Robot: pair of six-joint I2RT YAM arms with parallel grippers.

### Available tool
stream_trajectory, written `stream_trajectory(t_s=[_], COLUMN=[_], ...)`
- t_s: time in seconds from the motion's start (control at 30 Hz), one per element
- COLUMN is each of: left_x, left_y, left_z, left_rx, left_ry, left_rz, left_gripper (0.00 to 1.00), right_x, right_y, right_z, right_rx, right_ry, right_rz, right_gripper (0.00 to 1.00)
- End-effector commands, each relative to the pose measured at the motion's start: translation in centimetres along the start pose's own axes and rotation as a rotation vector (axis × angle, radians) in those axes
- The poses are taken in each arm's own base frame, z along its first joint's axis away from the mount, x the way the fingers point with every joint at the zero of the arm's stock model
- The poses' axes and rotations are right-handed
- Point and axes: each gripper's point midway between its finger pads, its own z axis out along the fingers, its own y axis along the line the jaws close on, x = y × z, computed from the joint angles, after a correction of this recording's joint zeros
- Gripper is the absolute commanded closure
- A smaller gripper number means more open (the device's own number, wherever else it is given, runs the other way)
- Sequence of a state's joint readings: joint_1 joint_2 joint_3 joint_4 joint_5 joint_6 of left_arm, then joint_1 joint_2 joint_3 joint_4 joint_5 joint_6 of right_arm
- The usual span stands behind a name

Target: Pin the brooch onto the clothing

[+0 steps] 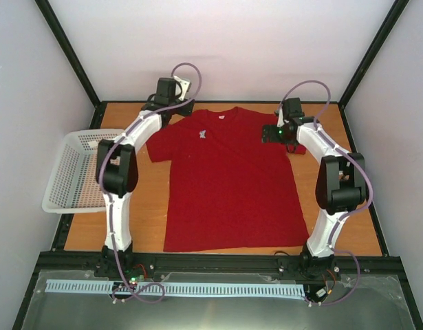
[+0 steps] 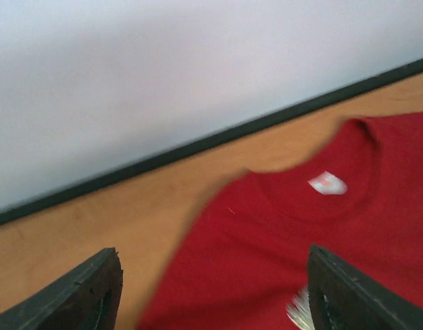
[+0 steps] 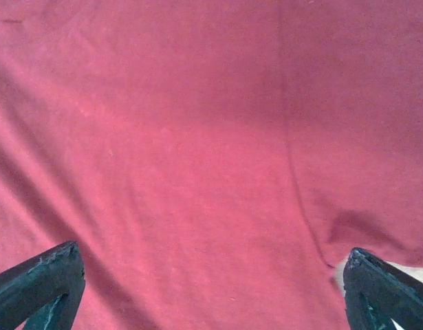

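The clothing, a red T-shirt, lies flat on the wooden table with its collar toward the back wall. A small silvery brooch sits on its chest, left of the collar. In the left wrist view only the brooch's edge shows, beside the right-hand finger. My left gripper hovers by the shirt's left shoulder, open, with nothing between the fingers. Over the shirt's right sleeve, my right gripper is wide open; only red fabric lies under it.
A white mesh basket stands at the table's left edge. Black frame posts and white walls close in the back and sides. Bare wood shows left of the shirt and behind the collar.
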State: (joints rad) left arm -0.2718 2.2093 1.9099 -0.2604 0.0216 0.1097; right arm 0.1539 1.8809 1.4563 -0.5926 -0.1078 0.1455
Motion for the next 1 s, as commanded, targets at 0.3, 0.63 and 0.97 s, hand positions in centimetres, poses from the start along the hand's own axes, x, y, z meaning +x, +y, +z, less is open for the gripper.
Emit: stream_trajectory(t_s=[0.3,0.63,0.97], left_x=[-8.9,-14.4,-12.9], left_y=[-1.8,-0.5,0.0], left_z=[-25.5,-49.4,-59.3], left_rx=[0.236,0.066,-0.072], left_ry=[-0.393,-0.981,-1.238], left_rz=[-0.192,-0.072,-0.021], left_gripper=[0.00,0.00,0.00], right_x=[-3.7,0.1,4.7], right_y=[2.0,5.3,3.8], right_z=[-22.3,-44.2,-53.0], right_rx=[-0.059,-0.171,-0.106], right_ry=[-0.417,-0.911,-1.126], right_rz=[-0.045,-0.129,-0.060], right_gripper=[0.00,0.00,0.00])
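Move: The brooch lies on the shirt about 3 cm back from the left hand, 4 cm to its right and roughly 16 cm below. The neck label sits some 7 cm ahead of that hand and 9 cm right; the white basket is about 26 cm back and 30 cm left. From the right hand, open over the sleeve side of the shirt, the brooch is some 11 cm ahead, 21 cm left and 10 cm below. Back and up, both empty hands withdraw fast from the brooch and shirt. The left first draws mostly back, then climbs too, about 43 cm each way and 10 cm left, its part-open fingers spreading wide. The right rises mainly, about 43 cm, drawing back some 29 cm and staying wide open. Both tip their fingers up by roughly 65 degrees. ##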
